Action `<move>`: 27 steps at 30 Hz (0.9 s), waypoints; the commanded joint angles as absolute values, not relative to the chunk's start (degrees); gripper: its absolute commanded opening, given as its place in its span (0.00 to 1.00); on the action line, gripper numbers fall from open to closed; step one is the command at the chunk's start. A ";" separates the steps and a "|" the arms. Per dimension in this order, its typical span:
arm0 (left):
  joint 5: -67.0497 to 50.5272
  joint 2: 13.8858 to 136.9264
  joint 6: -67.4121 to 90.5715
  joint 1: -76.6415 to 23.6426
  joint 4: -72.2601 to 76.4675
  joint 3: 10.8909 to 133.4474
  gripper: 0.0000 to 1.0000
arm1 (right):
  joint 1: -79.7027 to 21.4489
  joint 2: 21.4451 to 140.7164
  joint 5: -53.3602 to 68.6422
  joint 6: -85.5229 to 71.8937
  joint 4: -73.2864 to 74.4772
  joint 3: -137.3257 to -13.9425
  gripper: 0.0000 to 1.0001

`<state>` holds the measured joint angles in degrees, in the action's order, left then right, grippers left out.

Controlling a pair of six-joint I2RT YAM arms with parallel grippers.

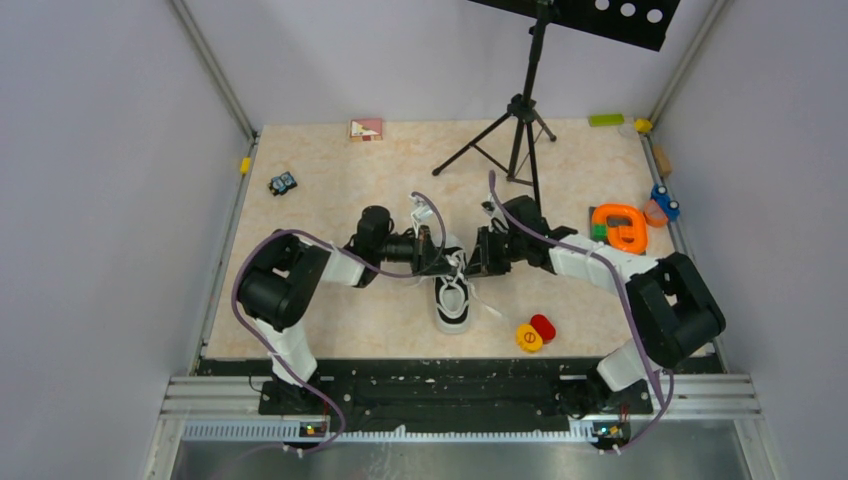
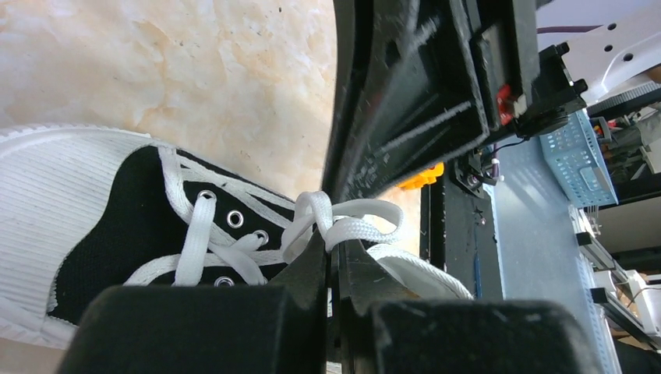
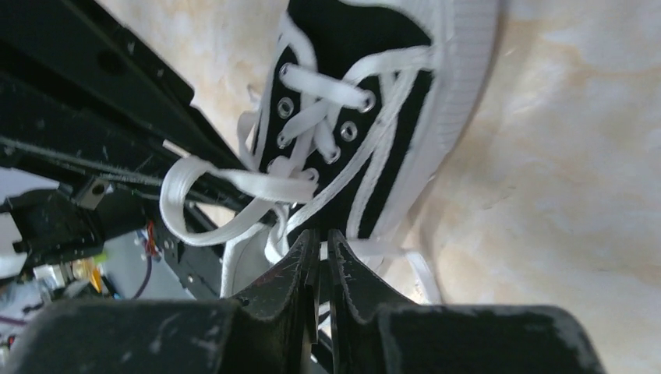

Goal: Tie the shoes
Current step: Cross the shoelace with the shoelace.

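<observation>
The shoe (image 1: 452,300) is a small black sneaker with a white toe cap and white laces, lying mid-table with its toe away from the arm bases. My left gripper (image 1: 443,262) reaches in from the left over the shoe's laced top. In the left wrist view the left gripper (image 2: 333,241) is shut on a loop of white lace (image 2: 366,226) beside the shoe (image 2: 117,202). My right gripper (image 1: 478,255) comes in from the right. Seen from the right wrist, the right gripper (image 3: 322,236) has its jaws pinched on a strand of lace (image 3: 234,183) just off the shoe (image 3: 366,47).
A black tripod (image 1: 520,120) stands behind the shoe. An orange ring-shaped toy (image 1: 620,226) and a blue toy (image 1: 665,203) lie at the right. Red and yellow discs (image 1: 535,332) sit front right. A small toy car (image 1: 283,183) and a pink block (image 1: 366,129) lie at the back left.
</observation>
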<state>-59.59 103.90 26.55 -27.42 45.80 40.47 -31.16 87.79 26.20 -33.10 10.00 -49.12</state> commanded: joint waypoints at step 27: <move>-60.40 102.40 19.95 -27.07 38.36 43.33 0.00 | -37.06 80.70 23.03 -24.07 10.45 -56.80 0.42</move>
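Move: The right hand, its shut fingers already on a free shoelace end, has the shoe opening about 7 cm back, 5 cm to its left and 4 cm below. The lace loop held by the left hand is some 4 cm left of the right hand, 1 cm ahead and 1 cm higher. The yellow-red toy lies roughly 15 cm back, 13 cm right, 7 cm down. From the left hand, the shoe opening is about 8 cm back, straight in line sideways, and 5 cm below. Still pinching the free lace end, the right hand draws it back about 3.5 cm and slightly left, near level, beside the loop that the left hand keeps pinched. It then goes forward again while its fingers open and let go of the lace, and rises some 5 cm, tilting its fingers about 10 degrees. The left hand keeps its grip and sinks about 1 cm. ##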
